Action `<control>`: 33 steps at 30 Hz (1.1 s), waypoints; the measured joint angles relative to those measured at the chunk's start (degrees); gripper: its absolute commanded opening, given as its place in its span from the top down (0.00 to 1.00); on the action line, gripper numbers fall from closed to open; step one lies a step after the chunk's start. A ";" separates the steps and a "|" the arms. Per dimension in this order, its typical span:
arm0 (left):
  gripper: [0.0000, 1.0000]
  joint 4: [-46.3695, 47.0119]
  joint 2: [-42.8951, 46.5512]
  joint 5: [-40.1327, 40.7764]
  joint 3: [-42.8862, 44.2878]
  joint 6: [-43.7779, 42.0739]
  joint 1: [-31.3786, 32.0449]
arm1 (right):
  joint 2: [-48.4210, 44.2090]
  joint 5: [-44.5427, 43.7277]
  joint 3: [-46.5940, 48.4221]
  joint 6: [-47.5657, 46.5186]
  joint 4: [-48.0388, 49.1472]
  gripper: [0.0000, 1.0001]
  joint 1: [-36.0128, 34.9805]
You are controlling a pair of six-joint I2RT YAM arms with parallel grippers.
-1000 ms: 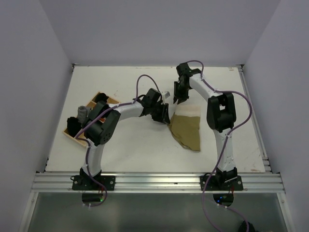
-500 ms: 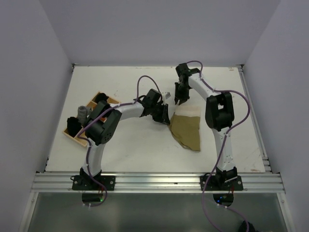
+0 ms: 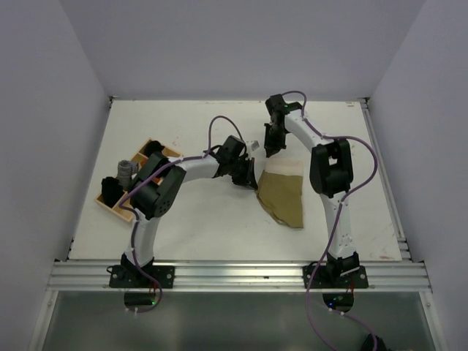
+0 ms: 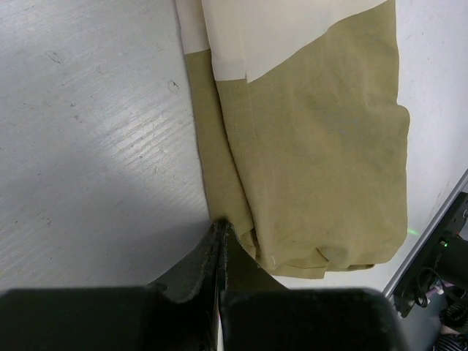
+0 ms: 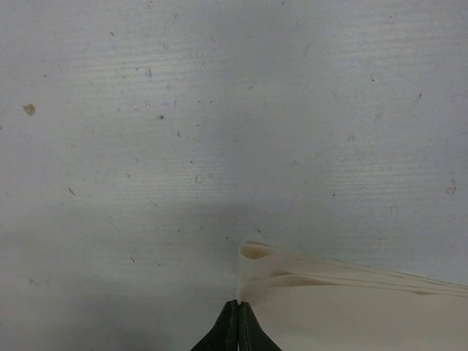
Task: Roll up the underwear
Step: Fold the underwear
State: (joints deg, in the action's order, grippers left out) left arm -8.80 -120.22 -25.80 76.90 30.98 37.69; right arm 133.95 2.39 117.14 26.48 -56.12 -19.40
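Observation:
The underwear point(image 3: 284, 194) lies flat mid-table, olive-khaki with a cream band point(image 3: 286, 170) along its far edge. My left gripper point(image 3: 249, 180) sits at its left edge. In the left wrist view the left gripper point(image 4: 219, 224) is shut, its tips pinching the folded olive edge of the underwear point(image 4: 322, 161). My right gripper point(image 3: 271, 148) is at the far left corner of the cream band. The right wrist view shows the right gripper point(image 5: 238, 303) shut on that corner of the underwear point(image 5: 344, 307), whose layered edge curls up slightly off the table.
A wooden tray point(image 3: 170, 152) holding dark and grey items stands at the left side of the table. A metal rail point(image 3: 241, 274) runs along the near edge, and another rail point(image 3: 384, 175) runs along the right edge.
Both grippers have closed from half open onto the cloth's edges. The right gripper has shifted slightly toward the band's corner. The underwear has barely moved.

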 measured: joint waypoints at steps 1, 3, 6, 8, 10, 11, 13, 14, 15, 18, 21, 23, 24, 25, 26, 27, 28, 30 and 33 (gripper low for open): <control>1.00 0.02 0.00 0.00 -0.04 0.00 0.00 | 0.17 -0.02 0.22 0.11 -0.17 1.00 0.00; 1.00 0.50 0.00 -0.15 -0.33 0.07 0.00 | 0.66 -0.20 1.11 0.37 -0.48 1.00 0.00; 1.00 1.20 0.00 -0.46 -0.66 0.17 0.00 | 1.77 -0.44 3.13 0.94 -0.74 1.00 0.04; 1.00 1.46 0.00 -0.55 -0.76 0.35 0.00 | 2.16 -0.48 3.74 1.42 -0.81 1.00 0.13; 1.00 1.68 0.00 -0.61 -0.87 0.52 0.02 | 2.32 -0.46 3.80 2.08 -0.81 1.00 0.24; 1.00 1.73 0.00 -0.61 -0.90 0.55 0.02 | 2.43 -0.42 3.82 2.40 -0.83 1.00 0.33; 1.00 1.79 0.00 -0.61 -0.94 0.59 0.02 | 2.62 -0.37 3.82 2.97 -0.87 1.00 0.52; 1.00 1.90 0.00 -0.61 -1.01 0.83 0.02 | 2.69 -0.37 3.82 3.19 -0.90 1.00 0.57; 1.00 2.03 0.00 -0.61 -1.11 0.96 0.02 | 2.69 -0.37 3.82 3.41 -0.90 1.00 0.61; 1.00 2.27 0.02 -0.63 -1.22 1.01 0.09 | 2.69 -0.37 3.82 4.46 -0.90 1.00 0.70; 1.00 2.49 0.02 -0.57 -1.29 1.01 0.31 | 2.71 -0.28 3.85 6.10 -0.90 1.00 0.70; 1.00 2.51 0.02 -0.57 -1.29 1.01 0.50 | 2.82 0.07 4.07 7.34 -0.87 1.00 0.70; 0.99 2.51 0.02 -0.57 -1.29 1.03 0.59 | 2.86 0.15 4.13 7.87 -0.79 0.95 0.70; 0.96 2.51 0.02 -0.57 -1.29 1.05 0.66 | 2.91 0.31 4.13 8.48 -0.70 0.92 0.70; 0.89 2.51 0.02 -0.52 -1.29 1.07 0.72 | 2.93 0.59 4.13 8.85 -0.63 0.88 0.70; 0.84 2.51 0.02 -0.42 -1.29 1.09 0.76 | 2.93 0.87 4.13 9.16 -0.63 0.82 0.70; 0.75 2.43 0.07 -0.39 -1.29 1.33 0.79 | 2.93 1.31 4.13 9.29 -0.63 0.80 0.70; 0.67 1.99 0.52 -0.24 -1.22 1.49 0.87 | 2.93 1.79 4.13 9.27 -0.61 0.74 0.70; 0.61 -0.28 1.92 2.16 -1.22 1.44 1.14 | 2.91 2.16 4.13 8.63 -0.85 0.69 0.81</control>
State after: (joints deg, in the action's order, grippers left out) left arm -9.08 -118.30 -23.64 75.68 32.42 38.83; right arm 136.86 4.56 121.27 35.11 -56.97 -18.59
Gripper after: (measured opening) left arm 0.358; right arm 0.280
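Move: The left hand already pinches the underwear's left edge near its near corner; the underwear's middle lies about 8 cm to its right, roughly level with it and 1 cm below, and the cream waistband some 8 cm ahead and 9 cm to the right. The right hand already holds the far left corner of that waistband, whose middle is about 4 cm back and 5 cm to the right; the underwear's middle is roughly 12 cm back and 4 cm to the right, both about 1 cm lower than the hand. With its fingers still shut on the far left corner, the right hand pulls the waistband forward about 1.5 cm while the left keeps its pinch and eases under 1 cm back and to the right, tugging the left edge out between them. The right wrist meanwhile turns some 10 degrees clockwise and the hand shifts about 1 cm left, then both grippers open to roughly a third and let go of the cloth, the left hand just starting to rise off the table. ##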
